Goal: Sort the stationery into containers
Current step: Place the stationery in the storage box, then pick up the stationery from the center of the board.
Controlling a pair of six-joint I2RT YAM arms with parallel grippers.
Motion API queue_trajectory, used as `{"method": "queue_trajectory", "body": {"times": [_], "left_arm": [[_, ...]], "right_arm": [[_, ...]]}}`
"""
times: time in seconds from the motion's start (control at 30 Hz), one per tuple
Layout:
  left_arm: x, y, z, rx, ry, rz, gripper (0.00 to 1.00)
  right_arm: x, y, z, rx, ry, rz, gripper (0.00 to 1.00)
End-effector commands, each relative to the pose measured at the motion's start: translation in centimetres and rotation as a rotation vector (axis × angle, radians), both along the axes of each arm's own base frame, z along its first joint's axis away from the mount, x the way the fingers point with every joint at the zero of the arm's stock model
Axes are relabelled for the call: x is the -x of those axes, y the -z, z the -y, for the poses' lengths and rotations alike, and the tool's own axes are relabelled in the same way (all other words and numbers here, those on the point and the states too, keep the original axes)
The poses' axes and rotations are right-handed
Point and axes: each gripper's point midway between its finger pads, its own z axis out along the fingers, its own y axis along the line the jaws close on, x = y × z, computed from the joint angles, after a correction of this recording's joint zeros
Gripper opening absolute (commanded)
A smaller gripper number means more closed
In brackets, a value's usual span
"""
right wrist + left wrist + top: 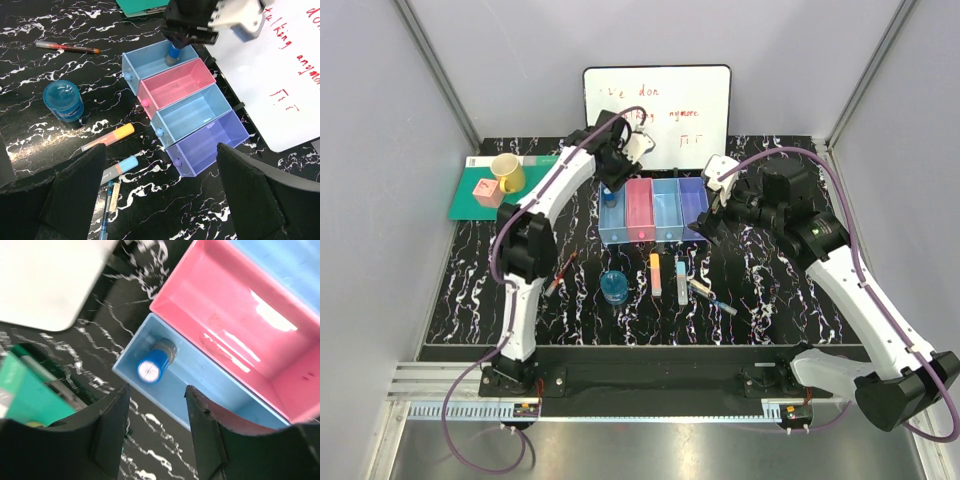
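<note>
The containers (651,210) form a row of blue, pink, blue and purple bins at the table's back middle. My left gripper (612,168) hovers open over the left blue bin (202,387), its jaws apart and empty. A stubby blue item (154,366) stands in that bin, just beyond the fingertips. My right gripper (160,150) is open and empty by the purple bin (210,142). On the table in front lie a dark-red pen (560,274), a round blue jar (614,287), an orange marker (655,273), a light-blue marker (681,281) and small pens (711,296).
A yellow cup (507,172) and a pink cube (486,191) sit on a green mat (470,205) at the back left. A whiteboard (657,105) leans just behind the bins. Grey walls close in both sides.
</note>
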Motion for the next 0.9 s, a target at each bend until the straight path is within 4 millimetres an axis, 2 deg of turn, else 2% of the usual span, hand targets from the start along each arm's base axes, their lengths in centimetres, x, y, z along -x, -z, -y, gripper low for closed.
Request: {"method": "queue_trajectory", "body": {"times": [0.0, 0.03, 0.1, 0.17, 0.2, 0.23, 0.27, 0.3, 0.33, 0.4, 0.63, 0.87], "left_arm": [[1.4, -7.8, 0.9, 0.099, 0.005, 0.123, 0.54], [2.3, -8.9, 0.8, 0.111, 0.013, 0.128, 0.53], [4.5, -9.4, 1.1, 0.126, 0.062, 0.095, 0.54], [7.9, -9.1, 1.0, 0.105, 0.111, 0.064, 0.56], [9.6, -10.2, 0.6, 0.098, 0.133, 0.085, 0.58], [11.7, -7.6, 0.0, 0.055, 0.146, 0.021, 0.63], [13.2, -7.0, 0.2, 0.034, 0.172, 0.009, 0.69], [14.6, -7.7, -0.1, 0.042, 0.183, 0.025, 0.71], [16.4, -5.6, -0.6, 0.019, 0.192, -0.029, 0.73], [18.8, -4.8, -0.7, 0.017, 0.207, -0.039, 0.8], [23.5, -3.2, -0.1, 0.042, 0.232, -0.092, 0.99], [25.5, -1.3, 0.3, 0.039, 0.238, -0.137, 0.99]], "right_arm": [[0.6, -1.9, 0.0, -0.026, -0.008, 0.046, 1.0], [0.6, -2.1, 0.1, -0.024, -0.005, 0.052, 1.0], [0.8, -2.1, 0.3, -0.011, -0.005, 0.058, 1.0], [0.8, -2.1, 0.5, 0.003, -0.008, 0.072, 1.0], [0.9, -2.1, 0.6, 0.008, -0.007, 0.073, 1.0], [0.9, -2.0, 0.7, 0.013, -0.002, 0.076, 1.0], [0.9, -1.9, 0.8, 0.018, -0.002, 0.076, 1.0], [0.9, -1.7, 0.8, 0.02, -0.001, 0.073, 1.0], [0.9, -1.6, 0.9, 0.021, 0.002, 0.071, 1.0], [1.1, -1.4, 0.8, 0.018, -0.001, 0.064, 1.0], [1.4, -1.6, 0.9, 0.015, -0.004, 0.065, 1.0], [1.6, -1.9, 0.9, 0.006, -0.009, 0.062, 1.0]]}}
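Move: The blue jar stands about 26 cm back towards the base from the left gripper, nearly in line sideways (some 1 cm right), its middle about 8 cm lower. The red pen lies about 20 cm back and 11 cm left; the orange highlighter 21 cm back and 9 cm right. The blue-capped stick, already released, is about 8 cm below, 1 cm ahead and 1 cm left. From the right gripper the jar is about 6 cm back, 18 cm left and 27 cm down. Lift the left gripper clear of the storage box, then sweep it back some 25 cm towards the blue jar, sinking again to about its starting height as it nears. On the way spread the half-open fingers fully, turn the wrist about 15 degrees clockwise and tip the fingers to point more steeply down. Touch nothing yet. ##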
